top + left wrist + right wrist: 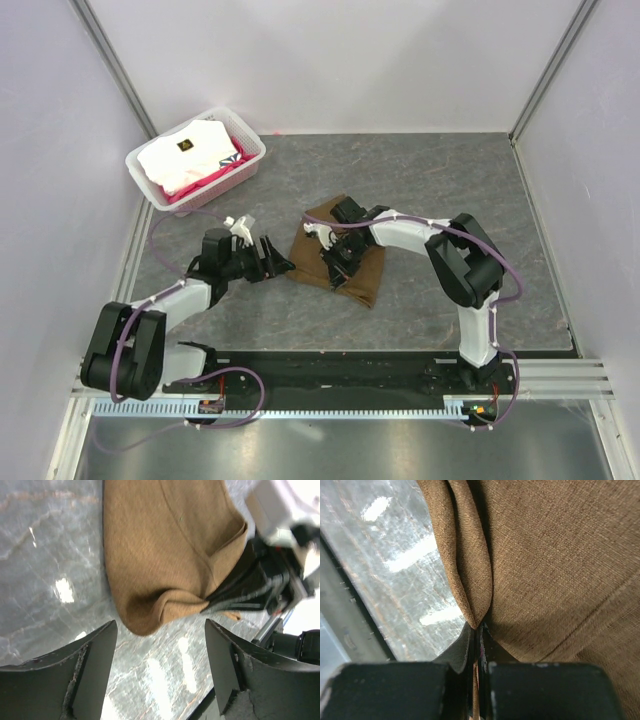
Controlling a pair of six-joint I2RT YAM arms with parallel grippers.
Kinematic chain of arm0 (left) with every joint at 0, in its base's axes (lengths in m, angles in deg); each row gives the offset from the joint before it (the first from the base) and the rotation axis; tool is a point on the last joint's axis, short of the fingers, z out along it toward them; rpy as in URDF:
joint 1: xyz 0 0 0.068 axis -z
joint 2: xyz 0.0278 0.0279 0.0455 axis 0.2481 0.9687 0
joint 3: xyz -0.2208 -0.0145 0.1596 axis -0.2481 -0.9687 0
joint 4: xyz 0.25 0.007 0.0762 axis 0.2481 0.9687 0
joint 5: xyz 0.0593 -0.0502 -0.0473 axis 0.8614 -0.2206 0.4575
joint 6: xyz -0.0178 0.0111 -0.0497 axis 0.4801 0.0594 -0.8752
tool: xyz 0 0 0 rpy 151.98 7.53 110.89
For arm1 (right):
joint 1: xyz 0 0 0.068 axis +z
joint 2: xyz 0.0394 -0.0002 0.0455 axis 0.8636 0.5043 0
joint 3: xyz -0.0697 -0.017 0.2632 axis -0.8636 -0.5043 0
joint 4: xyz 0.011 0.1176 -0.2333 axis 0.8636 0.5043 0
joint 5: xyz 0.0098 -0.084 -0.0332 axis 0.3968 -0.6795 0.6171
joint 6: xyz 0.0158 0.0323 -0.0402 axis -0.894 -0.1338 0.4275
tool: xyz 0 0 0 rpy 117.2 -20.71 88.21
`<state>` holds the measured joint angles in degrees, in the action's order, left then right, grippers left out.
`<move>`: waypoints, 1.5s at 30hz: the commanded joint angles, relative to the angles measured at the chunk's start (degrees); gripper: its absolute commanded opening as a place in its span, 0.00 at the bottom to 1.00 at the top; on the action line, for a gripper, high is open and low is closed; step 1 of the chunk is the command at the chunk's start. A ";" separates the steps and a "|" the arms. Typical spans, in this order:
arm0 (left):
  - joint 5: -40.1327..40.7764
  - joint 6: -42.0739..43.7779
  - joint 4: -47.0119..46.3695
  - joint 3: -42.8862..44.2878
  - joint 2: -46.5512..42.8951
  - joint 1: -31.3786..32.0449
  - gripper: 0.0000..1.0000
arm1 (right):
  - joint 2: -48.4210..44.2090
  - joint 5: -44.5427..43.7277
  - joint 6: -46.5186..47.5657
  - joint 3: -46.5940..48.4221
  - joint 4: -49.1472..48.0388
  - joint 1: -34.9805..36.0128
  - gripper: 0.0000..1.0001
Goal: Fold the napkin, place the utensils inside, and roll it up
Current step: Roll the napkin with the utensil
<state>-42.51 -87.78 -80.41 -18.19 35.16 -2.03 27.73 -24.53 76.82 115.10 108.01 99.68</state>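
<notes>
The brown napkin [365, 278] lies folded on the grey table [450, 180], near its middle. My right gripper [336, 260] reaches over it from the right. In the right wrist view this gripper [479, 628] is shut on a pinched fold of the napkin [555, 555]. My left gripper [276, 258] stands just left of the napkin's edge. The left wrist view shows it [160, 625] open, with bare table between its fingers and the napkin's [165, 555] rounded corner just beyond the tips. The utensils are out of view.
A white basket [256, 151] holding white and pink folded cloths [185, 157] stands at the back left corner. White walls and metal posts close the table at the sides and back. The arm bases sit on a rail at the near edge.
</notes>
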 commanded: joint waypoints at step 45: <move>-3.26 0.46 -6.39 9.07 20.72 -0.03 0.19 | 10.56 14.64 3.50 5.72 5.51 -7.45 0.00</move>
<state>-44.85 -87.81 -86.14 -11.34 54.65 -2.03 36.34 -7.33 78.11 119.60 113.25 92.45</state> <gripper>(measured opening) 0.255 0.019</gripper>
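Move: The napkin's left rolled corner is about 2 cm ahead of the left hand, 1 cm to its right and some 5 cm below. The right hand already grips the napkin's near rolled edge; that grip lies roughly 12 cm to the left hand's right, level fore and aft and 5 cm lower. From the right hand, the napkin's left corner lies about 11 cm left and 2 cm ahead, its near right corner some 7 cm right and 4 cm back. The left fingertips come down on either side of the napkin's left rolled corner and close around it: the open hand sinks, reaches forward a little, then sinks again, about 4 cm down and 3 cm forward altogether, with the fingers closing most of the way late on. The right hand keeps its shut grip on the near edge almost in place, tilting some 15–20 degrees so its tips swing back towards the base, then holding still. ##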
